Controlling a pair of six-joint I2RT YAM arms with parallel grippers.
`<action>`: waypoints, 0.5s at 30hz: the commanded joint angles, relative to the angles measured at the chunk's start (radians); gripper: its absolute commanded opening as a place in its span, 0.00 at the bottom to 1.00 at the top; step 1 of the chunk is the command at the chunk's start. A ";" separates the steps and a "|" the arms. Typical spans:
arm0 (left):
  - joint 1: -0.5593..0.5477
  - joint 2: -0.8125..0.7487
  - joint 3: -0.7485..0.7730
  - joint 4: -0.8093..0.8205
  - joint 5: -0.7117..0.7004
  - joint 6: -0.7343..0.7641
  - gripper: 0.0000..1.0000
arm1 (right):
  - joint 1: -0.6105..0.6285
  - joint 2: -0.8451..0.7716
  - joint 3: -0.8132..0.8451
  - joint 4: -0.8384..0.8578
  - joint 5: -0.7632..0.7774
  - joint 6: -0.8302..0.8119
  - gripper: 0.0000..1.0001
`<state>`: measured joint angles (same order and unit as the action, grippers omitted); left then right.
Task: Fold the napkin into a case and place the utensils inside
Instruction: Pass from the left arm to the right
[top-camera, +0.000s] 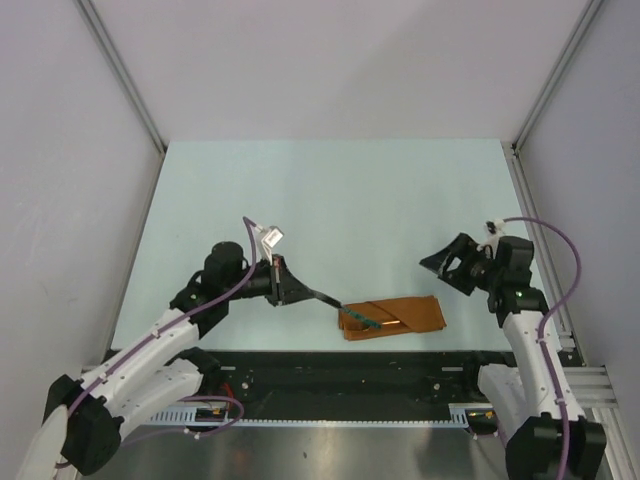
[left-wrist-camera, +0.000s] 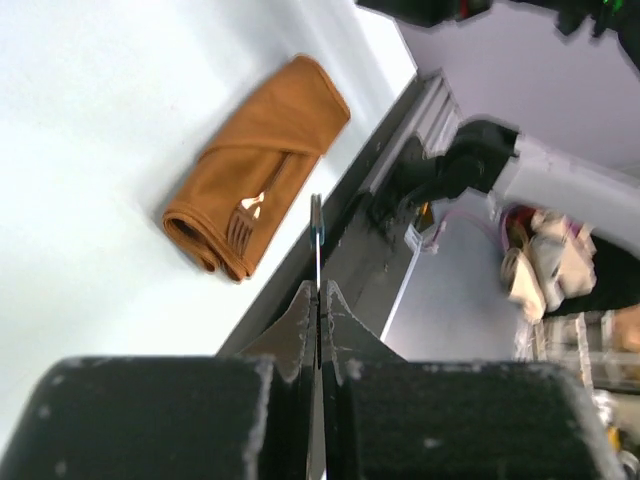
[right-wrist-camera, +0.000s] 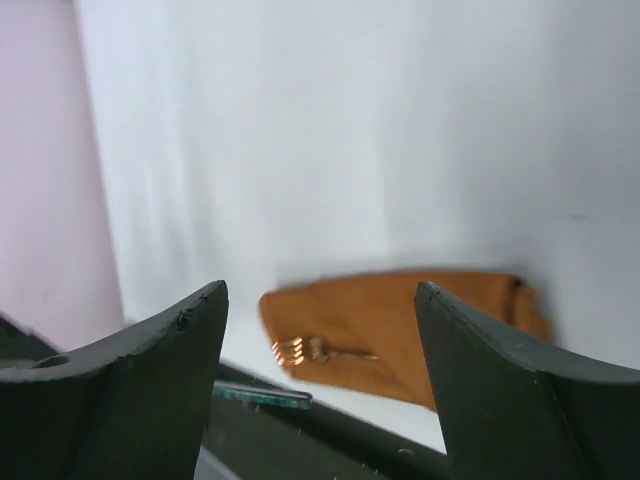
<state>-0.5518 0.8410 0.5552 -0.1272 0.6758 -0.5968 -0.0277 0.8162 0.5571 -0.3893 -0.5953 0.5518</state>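
The napkin lies near the table's front edge as a rust-orange folded case (top-camera: 400, 316) (left-wrist-camera: 262, 160) (right-wrist-camera: 420, 315). A fork's tines (left-wrist-camera: 240, 226) (right-wrist-camera: 297, 349) lie on top of its left part. My left gripper (top-camera: 306, 292) (left-wrist-camera: 320, 292) is shut on a thin utensil (left-wrist-camera: 317, 235) seen edge-on. Its dark shaft runs right, and its teal end (top-camera: 366, 322) (right-wrist-camera: 262, 394) reaches the case's left end. Whether that end is inside the fold cannot be told. My right gripper (top-camera: 448, 266) (right-wrist-camera: 320, 290) hangs open above and to the right of the case, holding nothing.
The table's front edge and the black rail (top-camera: 350, 375) (left-wrist-camera: 360, 200) run just below the case. Frame posts (top-camera: 125, 75) stand at the back corners, with white walls on both sides. Pale table surface (top-camera: 330, 200) stretches behind the case.
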 joint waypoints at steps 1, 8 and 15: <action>0.004 -0.037 -0.159 0.356 -0.056 -0.236 0.00 | -0.130 -0.077 -0.058 -0.112 0.166 0.074 0.80; 0.004 -0.079 -0.290 0.485 -0.165 -0.346 0.00 | -0.153 -0.028 -0.095 -0.092 0.186 0.053 0.81; 0.004 -0.063 -0.377 0.581 -0.197 -0.419 0.00 | -0.153 0.001 -0.109 -0.068 0.189 0.043 0.81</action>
<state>-0.5510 0.7719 0.2104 0.3183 0.5117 -0.9386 -0.1772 0.8124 0.4431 -0.4820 -0.4232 0.6022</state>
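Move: The left hand holds the knife, its handle pointing right. The folded napkin case lies about 20 cm to that hand's right, 1 cm back and some 15 cm below; the fork in its pocket is about 17 cm right, 2 cm back, at the same depth. From the empty right hand the napkin is roughly 8 cm left, 9 cm back and 12 cm below. Left hand lowers its knife about 5 cm, swinging the handle forward; open right hand sinks and goes right. ##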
